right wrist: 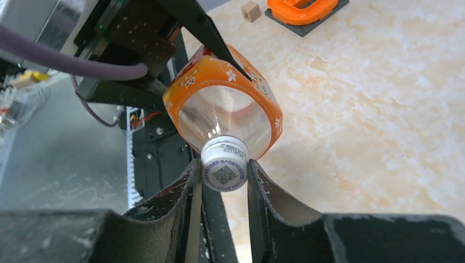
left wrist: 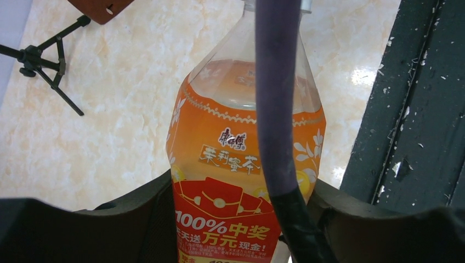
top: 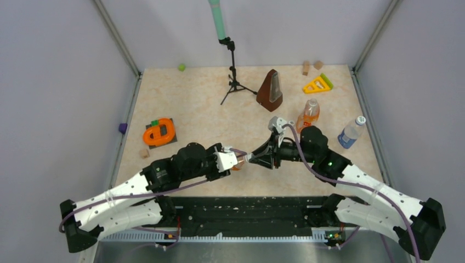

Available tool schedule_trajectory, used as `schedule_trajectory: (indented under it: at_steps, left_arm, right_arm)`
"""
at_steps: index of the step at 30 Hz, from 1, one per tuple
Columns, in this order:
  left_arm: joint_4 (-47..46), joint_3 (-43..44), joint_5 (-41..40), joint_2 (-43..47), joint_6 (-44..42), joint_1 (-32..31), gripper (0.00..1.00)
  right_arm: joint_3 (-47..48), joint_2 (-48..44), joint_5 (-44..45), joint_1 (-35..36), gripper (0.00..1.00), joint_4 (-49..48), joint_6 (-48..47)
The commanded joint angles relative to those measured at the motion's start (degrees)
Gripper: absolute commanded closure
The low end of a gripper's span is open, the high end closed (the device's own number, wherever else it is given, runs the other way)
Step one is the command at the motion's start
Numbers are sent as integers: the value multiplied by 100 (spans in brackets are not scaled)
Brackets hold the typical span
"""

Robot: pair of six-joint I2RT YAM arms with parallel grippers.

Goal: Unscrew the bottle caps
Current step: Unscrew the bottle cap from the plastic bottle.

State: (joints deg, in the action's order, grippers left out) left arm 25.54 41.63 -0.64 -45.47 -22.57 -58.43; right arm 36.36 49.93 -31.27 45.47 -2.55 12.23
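Note:
The squat orange-tea bottle [left wrist: 241, 153] lies sideways above the table's near edge. My left gripper [left wrist: 236, 230] is shut on its red-and-orange label, one finger on each side. At the bottle's neck sits its white cap [right wrist: 225, 164], printed with a code, and my right gripper [right wrist: 224, 172] is shut on it, fingers pressed to both sides. In the top view the two grippers meet tip to tip, left gripper [top: 237, 160] and right gripper [top: 251, 158]. A slim orange bottle [top: 310, 114] and a clear blue-labelled bottle [top: 350, 133] with a white cap [top: 360, 119] stand at the right.
A brown metronome [top: 271, 87] and a small black tripod [top: 233, 76] stand at the back. An orange ring toy on a dark plate [top: 159, 132] sits left, with a wooden block [top: 144, 153] beside it. A yellow triangle [top: 317, 84] lies back right.

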Motion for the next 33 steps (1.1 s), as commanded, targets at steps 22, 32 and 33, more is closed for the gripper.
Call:
schedule_trajectory:
  at_steps: [22, 32, 33]
  left_arm:
    - [-654, 180, -116, 549, 180, 526, 100]
    - [-1070, -119, -1461, 250, -524, 357, 100]
    - [-1148, -149, -1590, 245, -609, 305, 100]
  right_arm:
    - [-317, -499, -387, 421, 51, -676, -2107]
    - [-1020, -1891, 2016, 418, 34, -1284, 266]
    - [-895, -1851, 2265, 421, 34, -1107, 501]
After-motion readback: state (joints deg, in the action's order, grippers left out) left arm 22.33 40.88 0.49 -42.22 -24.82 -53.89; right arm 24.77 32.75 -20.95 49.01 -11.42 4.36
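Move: Already between the right fingers, the white cap of the bottle sits practically at the right hand point, about 1 cm to its left, level and neither ahead nor back. From the left hand, which holds that bottle lying on its side, the cap is some 8 cm right, 1 cm back and 5 cm higher. The uncapped bottle stands about 16 cm ahead and 18 cm right of the right hand, the metronome 25 cm ahead and 6 cm right, both roughly 12 cm lower. Twisting the gripped cap some 30 degrees, counter-clockwise as the right hand faces it, the right hand drifts back about 2 cm with the left, which keeps its hold on the bottle. The right fingers then open, let go of the cap and draw off about 4 cm to the right, the wrist starting to turn back, while the left hand reverses, going forward and slightly up. ##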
